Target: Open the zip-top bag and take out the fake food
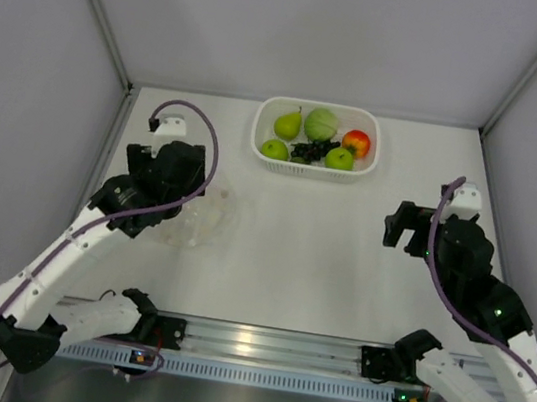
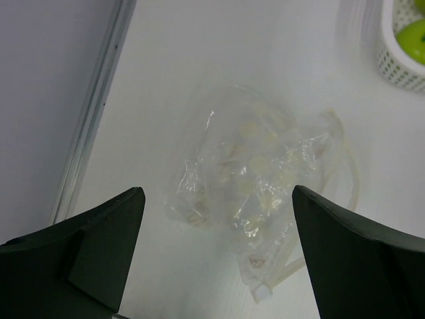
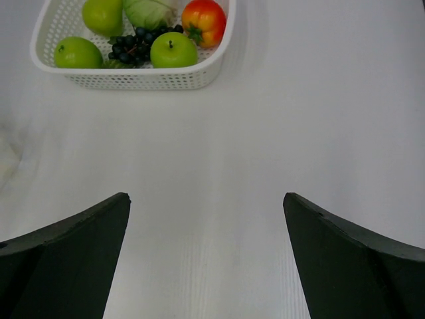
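The zip-top bag (image 1: 201, 217) lies crumpled and flat on the white table at the left, with nothing showing inside it. In the left wrist view the bag (image 2: 259, 176) has white dots, and its zip strip (image 2: 352, 179) runs along its right edge. My left gripper (image 2: 216, 190) hovers open well above the bag, holding nothing. The fake food sits in the white basket (image 1: 310, 172): a pear (image 1: 287, 123), a pale green ball (image 1: 322, 123), a red-yellow apple (image 1: 357, 143), green apples (image 1: 340, 157) and grapes (image 1: 308, 150). My right gripper (image 3: 206, 196) is open over bare table at the right.
The basket (image 3: 133, 78) stands at the back centre against the rear wall. Grey enclosure walls close the left side (image 1: 102, 166) and the right side. An aluminium rail (image 1: 267, 347) carries both arm bases along the near edge.
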`<action>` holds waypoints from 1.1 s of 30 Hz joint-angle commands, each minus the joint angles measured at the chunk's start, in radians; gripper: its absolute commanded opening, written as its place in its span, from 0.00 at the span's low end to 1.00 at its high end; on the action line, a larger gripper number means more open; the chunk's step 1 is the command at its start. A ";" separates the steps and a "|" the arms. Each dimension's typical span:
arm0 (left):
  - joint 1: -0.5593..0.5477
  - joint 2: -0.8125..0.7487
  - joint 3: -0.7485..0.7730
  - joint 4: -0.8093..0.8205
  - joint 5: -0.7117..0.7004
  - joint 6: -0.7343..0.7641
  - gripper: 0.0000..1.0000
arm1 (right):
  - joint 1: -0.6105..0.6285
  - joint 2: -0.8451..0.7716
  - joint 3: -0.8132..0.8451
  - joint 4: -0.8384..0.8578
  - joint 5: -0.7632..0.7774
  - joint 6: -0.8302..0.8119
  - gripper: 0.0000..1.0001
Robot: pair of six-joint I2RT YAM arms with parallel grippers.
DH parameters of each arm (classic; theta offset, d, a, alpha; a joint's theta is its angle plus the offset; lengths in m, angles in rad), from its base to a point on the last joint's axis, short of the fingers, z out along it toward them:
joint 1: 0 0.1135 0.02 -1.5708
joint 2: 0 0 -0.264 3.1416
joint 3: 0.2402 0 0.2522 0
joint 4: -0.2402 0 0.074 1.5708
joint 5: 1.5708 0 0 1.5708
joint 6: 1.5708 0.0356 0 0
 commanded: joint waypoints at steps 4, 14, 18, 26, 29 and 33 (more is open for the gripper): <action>0.002 -0.231 -0.013 -0.007 -0.082 -0.059 0.98 | -0.004 -0.098 0.070 -0.062 0.125 -0.073 0.99; 0.001 -0.447 -0.172 0.114 0.002 0.102 0.98 | -0.006 -0.144 0.104 -0.119 0.167 -0.121 0.99; 0.002 -0.510 -0.293 0.224 0.117 0.125 0.98 | -0.006 -0.169 0.075 -0.109 0.167 -0.141 0.99; 0.085 -0.515 -0.318 0.252 0.186 0.142 0.98 | -0.006 -0.166 0.050 -0.097 0.138 -0.131 0.99; 0.131 -0.510 -0.327 0.265 0.228 0.142 0.98 | -0.006 -0.172 0.043 -0.091 0.133 -0.130 0.99; 0.189 -0.501 -0.341 0.280 0.283 0.134 0.98 | -0.006 -0.175 0.038 -0.089 0.138 -0.128 0.99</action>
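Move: From the left hand the emptied zip-top bag lies about 25 cm below, some 5 cm ahead and 3 cm to the right. The white basket of fake food is roughly 26 cm ahead and 27 cm right of that hand, its near-left green apple about 23 cm ahead and 18 cm right. From the right hand the bag is some 9 cm ahead and 40 cm left, while the basket is about 30 cm ahead and 16 cm left. Back the open, empty left gripper away from the bag, about 6 cm back and 5 cm left while lifting 6 cm, then sink to the starting height; tip the fingers up some 15 degrees. Draw the open right gripper clear too, right, up and back a few centimetres, settling slightly at the end. Touch nothing with either hand. ##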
